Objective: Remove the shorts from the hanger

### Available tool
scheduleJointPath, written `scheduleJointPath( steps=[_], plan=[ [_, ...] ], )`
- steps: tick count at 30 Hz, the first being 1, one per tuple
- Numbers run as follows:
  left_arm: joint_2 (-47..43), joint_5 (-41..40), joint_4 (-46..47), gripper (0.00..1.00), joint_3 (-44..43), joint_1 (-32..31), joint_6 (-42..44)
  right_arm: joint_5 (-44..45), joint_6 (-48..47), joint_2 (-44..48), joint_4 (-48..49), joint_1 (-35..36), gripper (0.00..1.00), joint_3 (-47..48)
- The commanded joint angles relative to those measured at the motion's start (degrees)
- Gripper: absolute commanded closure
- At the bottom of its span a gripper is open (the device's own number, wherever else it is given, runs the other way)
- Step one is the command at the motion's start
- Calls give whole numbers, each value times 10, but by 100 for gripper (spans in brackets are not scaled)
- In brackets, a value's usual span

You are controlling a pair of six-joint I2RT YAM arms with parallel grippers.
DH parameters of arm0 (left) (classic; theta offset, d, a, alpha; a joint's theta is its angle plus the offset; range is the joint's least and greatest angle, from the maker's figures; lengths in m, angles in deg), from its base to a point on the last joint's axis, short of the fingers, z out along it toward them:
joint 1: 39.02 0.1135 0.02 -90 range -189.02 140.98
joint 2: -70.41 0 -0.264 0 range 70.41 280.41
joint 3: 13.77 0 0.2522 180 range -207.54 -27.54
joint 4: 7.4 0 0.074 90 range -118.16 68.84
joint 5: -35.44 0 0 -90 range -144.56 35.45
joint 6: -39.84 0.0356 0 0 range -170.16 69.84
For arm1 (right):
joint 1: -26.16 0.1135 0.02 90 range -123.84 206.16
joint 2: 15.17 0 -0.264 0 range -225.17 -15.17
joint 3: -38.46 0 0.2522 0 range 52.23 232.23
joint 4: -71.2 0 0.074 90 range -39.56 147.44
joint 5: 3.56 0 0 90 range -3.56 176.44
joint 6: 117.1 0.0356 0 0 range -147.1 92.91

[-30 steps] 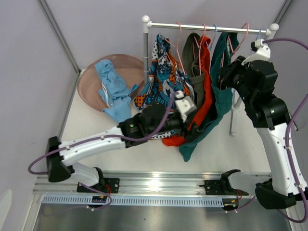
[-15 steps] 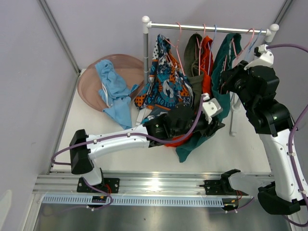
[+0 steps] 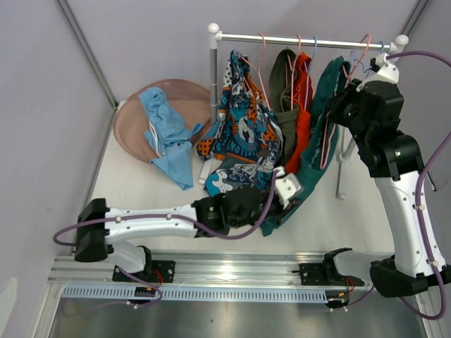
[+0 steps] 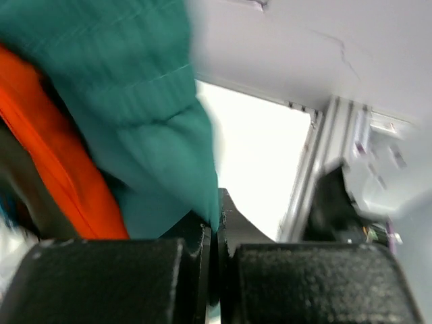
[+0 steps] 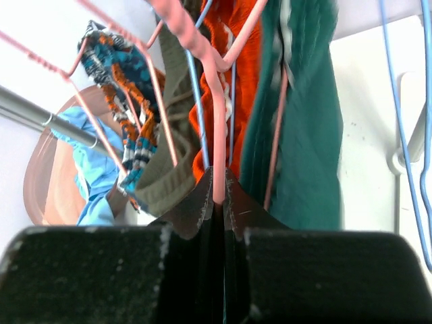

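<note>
Dark teal shorts hang from a pink hanger at the right end of the rail. My left gripper is shut on their lower hem; in the left wrist view the teal cloth runs down into the closed left gripper. My right gripper is shut on the pink hanger; the right wrist view shows the hanger wire pinched in the right gripper. Printed shorts, olive shorts and orange shorts hang to the left. Light blue shorts lie in a basin.
The pink basin sits at the back left by the wall. The rail's left post and right post stand on the table. A blue hanger hangs right of the teal shorts. An aluminium mounting rail runs along the near edge.
My left gripper has closed on the teal shorts' hem and drawn down toward the near edge. The right arm shifted slightly toward the rail with the hanger.
</note>
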Motion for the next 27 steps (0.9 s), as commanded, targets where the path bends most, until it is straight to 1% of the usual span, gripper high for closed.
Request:
scheduleJointPath(
  steps=[1, 2, 4, 6, 7, 8, 9, 11, 12, 13, 14, 15, 16, 17, 18, 19, 20, 21, 22, 23, 24, 25, 26, 27],
  plan=[
    [-73, -39, 13, 100, 82, -58, -36, -9, -21, -7, 60, -38, 100, 65],
    [-79, -46, 18, 100, 104, -77, -41, -17, -21, -13, 57, -44, 100, 72],
    [-85, -60, 28, 100, 127, -83, -65, -20, -16, -14, 46, -53, 100, 83],
    [-77, -75, 30, 100, 123, -83, -69, -33, -6, -1, 36, -53, 100, 70],
    [-62, -89, 27, 100, 117, -79, -61, -41, 1, 7, 30, -53, 100, 60],
    [-50, -94, 7, 100, 77, -76, -55, -50, 20, 28, 23, -49, 100, 48],
    [-36, -97, -7, 100, 58, -70, -48, -55, 29, 44, 17, -46, 100, 10],
    [13, -107, -51, 100, -31, -47, -34, -62, 49, 77, 16, -25, 100, -36],
    [32, -108, -66, 100, -78, -35, -31, -62, 55, 109, 12, -14, 100, -73],
    [73, -110, -80, 100, -105, -8, -33, -64, 62, 123, 5, -12, 100, -85],
    [95, -109, -120, 100, -157, 6, -35, -68, 73, 133, -5, -12, 100, -89],
    [118, -105, -138, 100, -219, 21, -40, -76, 77, 147, -34, -12, 100, -88],
    [143, -102, -156, 100, -254, 50, -42, -81, 81, 152, -48, -12, 100, -78],
    [196, -98, -199, 100, -357, 61, -44, -88, 88, 156, -79, -12, 100, -72],
    [222, -95, -222, 100, -391, 72, -45, -99, 92, 160, -96, -12, 100, -62],
    [247, -90, -266, 100, -424, 89, -44, -104, 95, 163, -110, -11, 100, -41],
    [291, -86, -285, 100, -488, 96, -45, -106, 96, 164, -136, -11, 100, -31],
    [308, -87, -305, 100, -538, 100, -47, -108, 98, 164, -148, -11, 100, -19],
    [319, -89, -331, 100, -551, 103, -48, -104, 97, 160, -157, -11, 100, -7],
    [324, -85, -334, 100, -564, 103, -52, -100, 94, 156, -173, -11, 100, 22],
    [315, -78, -328, 100, -540, 101, -58, -96, 89, 149, -182, -11, 100, 39],
    [302, -72, -318, 100, -495, 100, -65, -94, 87, 140, -189, -12, 100, 56],
    [286, -63, -291, 100, -468, 98, -77, -94, 86, 122, -200, -12, 100, 84],
    [250, -63, -275, 100, -440, 96, -82, -99, 86, 113, -206, -12, 100, 99]
  ],
)
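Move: The left fingers already pinch the lower part of the teal shorts. The pink hanger in those shorts has its middle about 18 cm ahead of the left hand, 12 to its right and 8 higher; the red shorts hang some 13 cm straight ahead of the left hand. The right hand already grips the pink hanger near its neck: from this hand the shorts' middle lies about 9 cm back, 7 left and 10 below, the empty blue hanger about 8 cm ahead and 9 right. Keeping its pinch on the teal shorts, the left hand tugs about 3 cm back, left and down, away from the hanger, then swings some 18 cm forward, rightward and up beside the red shorts, turning about 20 degrees counter-clockwise and dipping at the end. The right hand, still gripping the pink hanger, lingers briefly, then draws it back about 12 cm, sinking slightly before rising and rolling its left side up. ##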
